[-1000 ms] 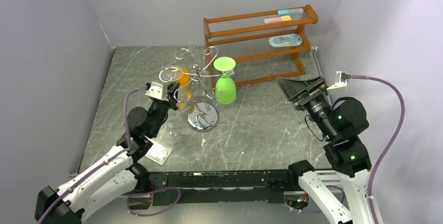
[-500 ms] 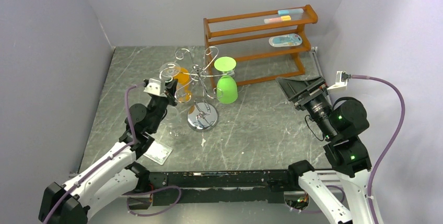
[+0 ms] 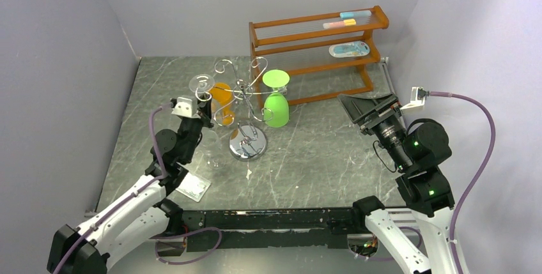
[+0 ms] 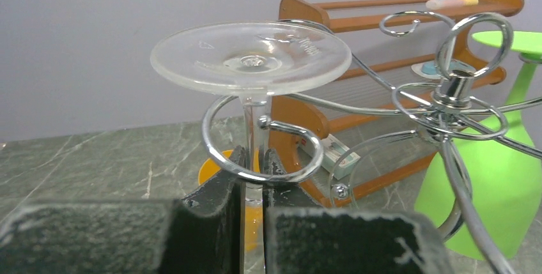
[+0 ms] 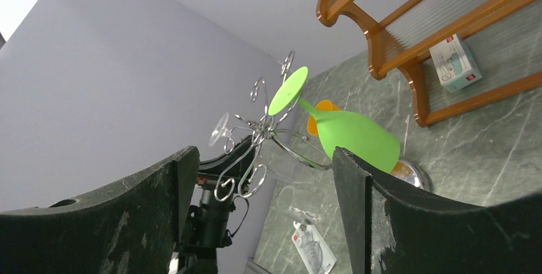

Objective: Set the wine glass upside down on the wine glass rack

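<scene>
My left gripper (image 4: 254,161) is shut on the stem of a clear wine glass (image 4: 249,57) held upside down, its round foot on top. In the left wrist view the stem stands inside a curled loop of the chrome wine glass rack (image 4: 455,89), with the foot above that loop. From above, the glass foot (image 3: 201,84) is at the rack's (image 3: 247,98) left side, over my left gripper (image 3: 203,119). An orange glass (image 3: 223,97) stands upright on the table and a green glass (image 3: 276,108) hangs upside down on the rack. My right gripper (image 3: 369,111) is open and empty, well to the right.
The rack's shiny round base (image 3: 248,144) stands mid-table. A brown wooden three-tier shelf (image 3: 316,50) with small packets is behind the rack. A flat packet (image 3: 195,186) lies near the left arm. Grey walls close in on left, back and right.
My left gripper has shifted slightly left with the clear glass; the glass foot now sits a little further left at the rack's curled arm. The right arm has not moved.
</scene>
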Controlling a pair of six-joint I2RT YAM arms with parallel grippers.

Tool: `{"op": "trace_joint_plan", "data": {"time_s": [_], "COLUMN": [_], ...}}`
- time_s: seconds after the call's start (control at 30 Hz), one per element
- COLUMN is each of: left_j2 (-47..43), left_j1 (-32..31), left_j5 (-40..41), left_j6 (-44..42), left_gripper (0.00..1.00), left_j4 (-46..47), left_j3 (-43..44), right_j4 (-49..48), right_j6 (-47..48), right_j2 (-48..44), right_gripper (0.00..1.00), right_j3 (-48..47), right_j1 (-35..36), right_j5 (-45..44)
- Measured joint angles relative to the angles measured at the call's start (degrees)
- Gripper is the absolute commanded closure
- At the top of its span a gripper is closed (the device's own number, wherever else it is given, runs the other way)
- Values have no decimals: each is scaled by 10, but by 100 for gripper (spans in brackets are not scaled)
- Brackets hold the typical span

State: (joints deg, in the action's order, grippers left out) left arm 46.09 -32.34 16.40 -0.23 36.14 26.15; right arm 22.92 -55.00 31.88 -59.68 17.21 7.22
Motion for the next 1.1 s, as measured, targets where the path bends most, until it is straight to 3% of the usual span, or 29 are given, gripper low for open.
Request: {"op": "trace_joint_plan", "data": {"time_s": [0.57, 0.73, 0.87, 1.1], "left_j2": [-59, -55, -55, -70], "left_j1": [1, 1, 1, 1], "left_j5": [-10, -28, -29, -26], "left_j6": [10, 19, 28, 40], "left_gripper": [92, 84, 72, 62], "left_j4": [-1, -11, -11, -10], "left_j3": [-34, -36, -36, -54], "right_j4": [0, 0, 0, 0], "right_j6": [0, 0, 0, -1], "right_j2": [0, 0, 0, 0], "right_gripper": [20, 20, 20, 20], "right_j3": [0, 0, 0, 0], "right_j1": [0, 0, 0, 0], "right_j5": [0, 0, 0, 0]}}
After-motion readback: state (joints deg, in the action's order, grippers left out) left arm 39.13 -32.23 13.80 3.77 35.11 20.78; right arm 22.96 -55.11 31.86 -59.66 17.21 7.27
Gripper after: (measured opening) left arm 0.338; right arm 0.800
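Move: Just above the left hand, roughly 3 cm up and about 1 cm nearer the base, is the rack ring around the stem of the clear wine glass it already holds upside down. The rack hub is some 9 cm to the right, 2 cm ahead; the hung green glass is about 20 cm right, 1 cm ahead. The orange glass stands 12 cm ahead, 4 cm right, lower down. From the idle right hand the ring is roughly 8 cm ahead, 37 cm left, somewhat below. Drawing back about 2 cm in all, the left hand first shifts the held stem roughly 1 cm left and slightly up, then returns right and sinks about 2 cm to bring the glass's foot down to the ring. As it lowers, the fingers open to about a third, easing their grip on the stem while staying either side of the glass. ##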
